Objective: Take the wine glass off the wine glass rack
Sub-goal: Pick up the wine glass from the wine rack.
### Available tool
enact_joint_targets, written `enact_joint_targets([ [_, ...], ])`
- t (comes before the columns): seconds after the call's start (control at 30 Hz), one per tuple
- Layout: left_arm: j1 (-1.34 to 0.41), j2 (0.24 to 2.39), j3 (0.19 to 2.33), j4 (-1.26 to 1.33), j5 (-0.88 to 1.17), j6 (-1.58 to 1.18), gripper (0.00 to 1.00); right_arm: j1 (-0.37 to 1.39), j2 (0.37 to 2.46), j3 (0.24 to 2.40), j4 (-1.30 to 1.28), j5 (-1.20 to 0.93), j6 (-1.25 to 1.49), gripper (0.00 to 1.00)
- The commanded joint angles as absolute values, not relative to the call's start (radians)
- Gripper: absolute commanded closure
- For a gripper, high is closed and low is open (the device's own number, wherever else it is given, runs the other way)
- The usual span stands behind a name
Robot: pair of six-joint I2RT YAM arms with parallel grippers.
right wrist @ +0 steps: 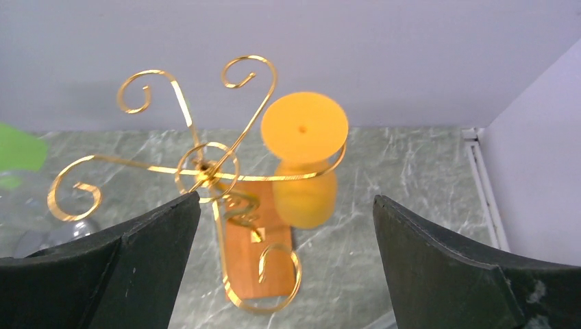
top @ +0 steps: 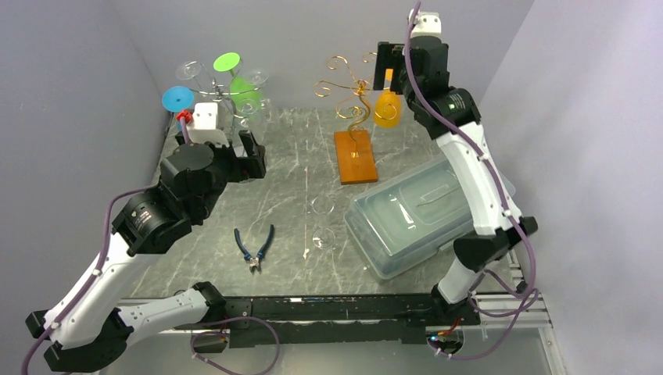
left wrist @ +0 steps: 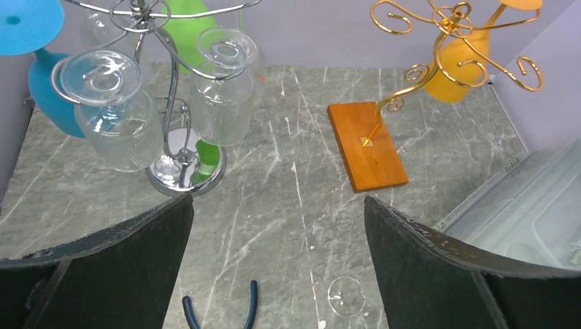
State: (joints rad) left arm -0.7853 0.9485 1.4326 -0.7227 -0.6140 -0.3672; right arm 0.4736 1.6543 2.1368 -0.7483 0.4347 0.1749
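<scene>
An orange wine glass [top: 387, 108] hangs upside down by its foot from a gold wire rack [top: 349, 84] on a wooden base [top: 356, 156]. My right gripper [top: 388, 72] is high up by the glass's foot and stem. In the right wrist view the orange glass [right wrist: 305, 195] sits ahead between the open fingers of the right gripper [right wrist: 284, 199], with a gap on each side. My left gripper [top: 244, 160] is open and holds nothing, in front of a silver rack [top: 223, 98]. The left gripper [left wrist: 277, 202] faces bare tabletop.
The silver rack [left wrist: 171, 89] carries several clear glasses [left wrist: 113, 113], a blue one [left wrist: 41, 68] and a green one [left wrist: 185, 27]. Blue pliers [top: 254, 248] and a clear glass [top: 322, 223] lie mid-table. A clear lidded bin [top: 422, 215] sits right. Walls close in on three sides.
</scene>
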Motion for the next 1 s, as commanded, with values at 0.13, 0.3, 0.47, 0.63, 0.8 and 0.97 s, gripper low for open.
enact_joint_targets([
  [0.13, -0.788, 0.975, 1.520, -0.721, -0.595, -0.349, 0.00, 0.354, 1.810, 2.264, -0.620, 0.299, 0.043, 0.01],
  [0.3, -0.788, 0.983, 1.538, -0.730, -0.598, -0.342, 0.00, 0.303, 1.842, 2.273, -0.586, 0.202, 0.042, 0.01],
  [0.47, -0.788, 0.989, 1.548, -0.730, -0.603, -0.338, 0.00, 0.294, 1.884, 2.314, -0.603, 0.165, 0.042, 0.01],
  [0.63, -0.788, 1.001, 1.558, -0.726, -0.594, -0.340, 0.01, 0.294, 1.920, 2.341, -0.617, 0.155, 0.044, 0.01],
  [0.8, -0.788, 1.008, 1.558, -0.722, -0.591, -0.342, 0.00, 0.293, 1.944, 2.350, -0.616, 0.166, 0.035, 0.01],
  [0.97, -0.788, 1.005, 1.556, -0.720, -0.593, -0.344, 0.00, 0.289, 1.969, 2.368, -0.623, 0.168, 0.029, 0.01],
])
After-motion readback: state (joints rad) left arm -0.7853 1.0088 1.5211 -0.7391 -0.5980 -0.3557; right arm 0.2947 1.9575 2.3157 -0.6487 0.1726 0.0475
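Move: My right hand, empty and open, is going for the orange wine glass. It hangs foot-up on the gold rack, its middle about 11 cm ahead, 2 cm to the right and 15 cm below. The rack's hub is roughly 8 cm ahead, 7 cm left and 9 cm down; its wooden base is 12 cm ahead, 6 cm left and 43 cm down. From my left hand the glass is some 29 cm ahead, 32 cm right and 12 cm lower. I reach my right hand forward about 11 cm, quickly at first and then slowing, to bring it over the orange glass's upturned foot. I sink it some 5 cm as it goes, lift slightly, then sink again, while it turns about 5 degrees counter-clockwise. My fingers stay wide open, one to each side of the foot's outline, and I see no touch yet. ##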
